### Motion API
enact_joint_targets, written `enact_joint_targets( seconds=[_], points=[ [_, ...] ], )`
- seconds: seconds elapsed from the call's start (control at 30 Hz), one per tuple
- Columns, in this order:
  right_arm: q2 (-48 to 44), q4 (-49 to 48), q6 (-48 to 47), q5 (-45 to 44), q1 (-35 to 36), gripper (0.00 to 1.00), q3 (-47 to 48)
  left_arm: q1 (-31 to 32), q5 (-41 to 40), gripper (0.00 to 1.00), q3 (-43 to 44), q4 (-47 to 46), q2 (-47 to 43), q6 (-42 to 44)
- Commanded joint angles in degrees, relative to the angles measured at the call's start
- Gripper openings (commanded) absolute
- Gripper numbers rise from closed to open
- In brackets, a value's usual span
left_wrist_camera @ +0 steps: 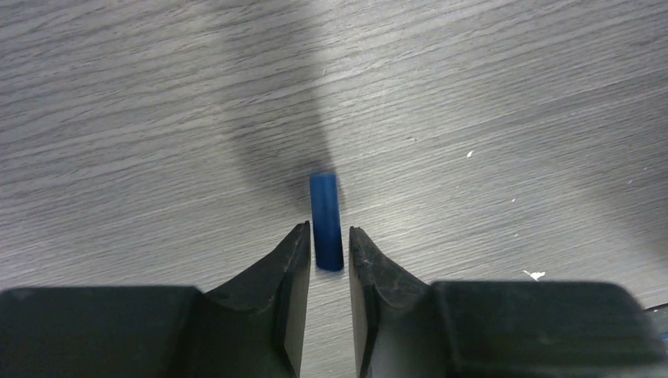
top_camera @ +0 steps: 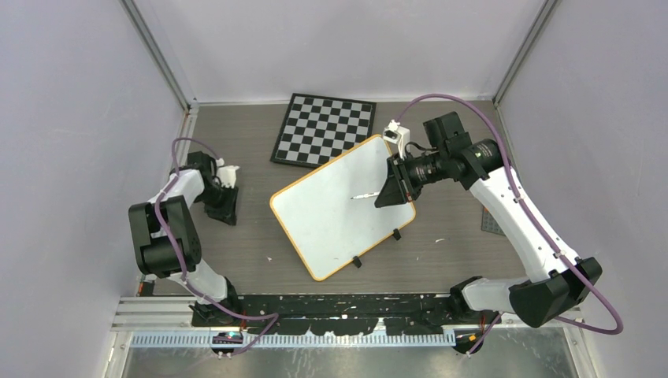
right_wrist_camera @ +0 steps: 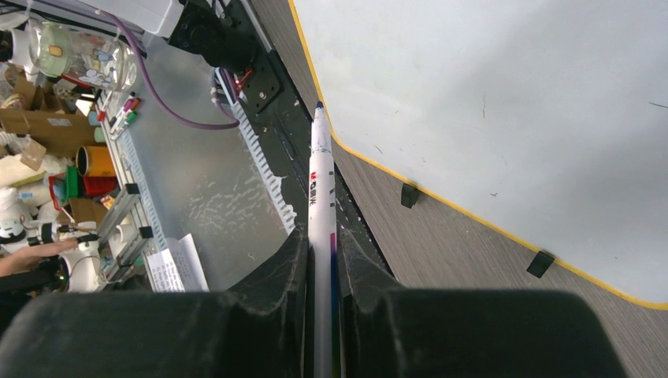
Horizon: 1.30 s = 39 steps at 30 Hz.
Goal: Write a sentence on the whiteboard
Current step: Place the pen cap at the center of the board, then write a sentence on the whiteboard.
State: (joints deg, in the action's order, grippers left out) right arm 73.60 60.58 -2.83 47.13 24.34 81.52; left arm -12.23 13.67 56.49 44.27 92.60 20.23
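Note:
The whiteboard [top_camera: 331, 213], white with an orange rim, lies tilted at the table's middle, and its surface [right_wrist_camera: 504, 102] shows only faint specks. My right gripper [top_camera: 391, 191] hovers over its right side, shut on a white marker [right_wrist_camera: 321, 181] with a bare blue tip. The marker [top_camera: 364, 195] points left across the board; whether the tip touches it I cannot tell. My left gripper [top_camera: 224, 205] is low over the table left of the board. Its fingertips [left_wrist_camera: 328, 230] stand slightly apart around a small blue cap [left_wrist_camera: 326, 213], with a thin gap on each side.
A black-and-white chessboard [top_camera: 323, 130] lies behind the whiteboard, nearly touching its far corner. Two black clips [top_camera: 356, 261] [top_camera: 397, 234] sit on the board's near edge. A dark flat item [top_camera: 491, 222] lies by the right wall. Grey walls enclose three sides.

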Motion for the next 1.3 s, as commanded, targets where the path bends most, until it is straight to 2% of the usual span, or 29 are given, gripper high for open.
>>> enact_joint_targets(
  seconds=[0.0, 0.27, 0.4, 0.47, 0.57, 0.7, 0.77, 0.93, 1.07, 1.27],
  points=[
    [-1.71, 0.38, -1.58, -1.51, 0.85, 0.00, 1.25, 0.94, -0.06, 0.29, 0.19, -1.02, 0.26, 1.08],
    [-1.24, 1.47, -3.81, -3.87, 2.46, 0.00, 2.96, 1.41, 3.31, 0.41, 2.82, 3.34, -2.16, 0.76],
    [-0.83, 2.43, -5.14, -3.76, 2.38, 0.00, 4.25, 1.33, 9.91, 0.53, 8.08, 8.08, -8.10, 0.40],
    [-0.99, 2.66, -5.48, -3.72, 2.46, 0.00, 4.83, 1.21, 14.53, 0.56, 12.73, 10.85, -10.23, 0.05],
    [-1.64, 2.49, -5.62, -3.90, 2.42, 0.00, 5.22, 0.88, 25.71, 0.60, 22.00, 15.61, -11.30, -0.29],
    [-2.70, 1.85, -5.15, -4.37, 1.98, 0.00, 5.15, 1.58, 46.62, 0.63, 32.57, 17.97, -8.82, -6.15],
    [-2.99, 1.66, -4.92, -4.65, 1.57, 0.00, 5.21, 4.03, 51.60, 0.64, 34.71, 17.10, -7.04, -9.07],
    [-3.67, 1.79, -4.47, -5.69, 1.38, 0.00, 5.51, 14.29, 50.26, 0.67, 35.90, 11.59, -4.09, -13.55],
    [-4.23, 2.49, -4.33, -6.05, 1.41, 0.00, 5.28, 18.77, 49.47, 0.67, 36.44, 8.69, -1.73, -15.03],
    [-4.46, 3.19, -4.20, -6.26, 1.49, 0.00, 5.05, 24.88, 45.66, 0.68, 37.26, 9.91, 2.33, -13.73]
  ],
)
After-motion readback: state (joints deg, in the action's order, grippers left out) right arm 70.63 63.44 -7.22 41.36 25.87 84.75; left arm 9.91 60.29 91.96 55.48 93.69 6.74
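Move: The pen cap lies right between my left fingertips, about 1 cm to the right and 1 cm below the hand point, on the bare table. The tilted whiteboard's middle is some 33 cm to this hand's right, 4 cm ahead and roughly 7 cm higher. The checkerboard is about 29 cm ahead and 30 cm right, 2 cm lower. From my right hand, which holds the pen, the cap is some 45 cm left, 7 cm ahead and 26 cm below. My left hand stays low over the pen cap while its fingers spread wide to either side, then I lift it fast by about 27 cm, a little forward too, and swing it some 24 cm to the right towards the whiteboard's far left corner, sinking slightly at the end. On the way the wrist tips the fingers round to point right as well as down, by some 50 degrees. My right hand keeps the pen aloft over the board, barely drifting. ##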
